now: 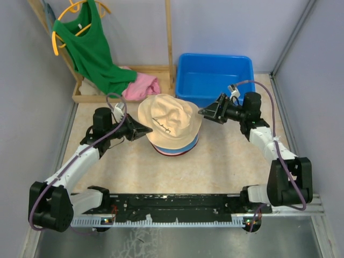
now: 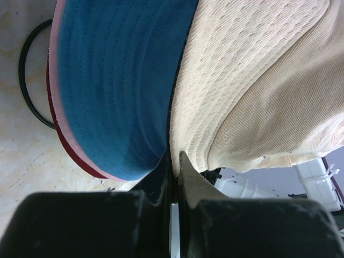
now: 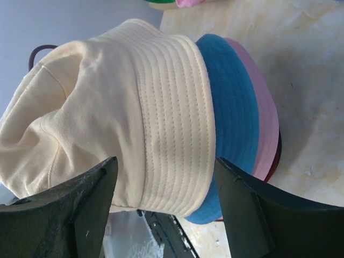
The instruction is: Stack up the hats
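Four hats sit in one stack at the table's middle. The beige hat [image 1: 169, 118] is on top, crumpled, over the blue hat [image 1: 180, 148]. The pink and dark red brims show below in the right wrist view: pink hat [image 3: 263, 113], dark red hat [image 3: 277, 153]. My left gripper [image 1: 144, 130] is at the stack's left edge, shut on the beige hat's brim [image 2: 193, 134] above the blue hat [image 2: 118, 80]. My right gripper [image 1: 203, 112] is open just right of the stack. In its own view [image 3: 165, 160], the beige brim [image 3: 172, 123] lies beyond its fingers, untouched.
A blue bin [image 1: 215, 75] stands behind the right gripper. A green sleeveless shirt [image 1: 88, 48] hangs on a yellow hanger at the back left. A bright pink cloth [image 1: 142, 86] lies on the wooden rack base [image 1: 86, 98] below it. Grey walls close both sides.
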Action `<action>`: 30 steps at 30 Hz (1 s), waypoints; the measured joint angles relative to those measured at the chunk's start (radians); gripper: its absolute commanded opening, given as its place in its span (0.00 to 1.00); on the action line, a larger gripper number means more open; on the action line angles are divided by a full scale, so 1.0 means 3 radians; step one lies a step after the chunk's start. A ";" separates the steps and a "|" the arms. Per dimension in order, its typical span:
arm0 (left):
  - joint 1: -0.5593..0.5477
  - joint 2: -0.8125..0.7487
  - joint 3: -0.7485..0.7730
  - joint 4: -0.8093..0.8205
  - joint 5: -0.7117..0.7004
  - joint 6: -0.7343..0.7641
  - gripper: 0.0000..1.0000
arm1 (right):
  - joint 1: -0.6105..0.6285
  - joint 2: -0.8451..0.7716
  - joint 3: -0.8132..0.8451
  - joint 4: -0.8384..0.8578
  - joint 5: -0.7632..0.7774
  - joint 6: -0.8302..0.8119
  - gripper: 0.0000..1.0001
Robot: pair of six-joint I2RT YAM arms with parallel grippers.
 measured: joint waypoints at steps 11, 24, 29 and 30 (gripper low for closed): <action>0.0031 0.0001 0.0000 -0.0008 0.0028 0.0006 0.00 | 0.0000 0.0376 -0.0008 0.0596 -0.0064 0.0114 0.71; 0.0039 0.0017 0.0000 -0.0006 0.0034 0.0000 0.00 | 0.0244 0.0692 -0.0029 0.1259 -0.0116 0.0521 0.40; 0.0039 0.0033 0.0000 0.0001 0.0034 -0.0008 0.00 | 0.0268 0.0748 -0.0028 0.1319 -0.0116 0.0607 0.05; 0.0039 0.0037 0.0000 0.0006 0.0036 -0.0008 0.00 | 0.0268 0.0748 -0.0028 0.1322 -0.0116 0.0621 0.03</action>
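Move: Some 4 cm to the right hand's left, 2 cm ahead and 2 cm lower lies the right edge of the cream hat's brim; that hat's middle is about 13 cm to the left and 3 cm back, level in height. The blue hat under it is centred 12 cm left, 4 cm back and 4 cm lower, and the blue tub some 18 cm ahead, 8 cm right, 12 cm lower. From the left hand, the right brim edge is about 17 cm right and 7 cm ahead. Reaching with its fingers wide open, the right hand goes first forward about 2.5 cm, sinking a little, then some 4 cm left onto the right edge of the cream brim, its finger direction tipping up and turning counter-clockwise slightly. Late on, the fingers close and pinch the brim edge. The left hand stays put, still pinching the near-left brim. ##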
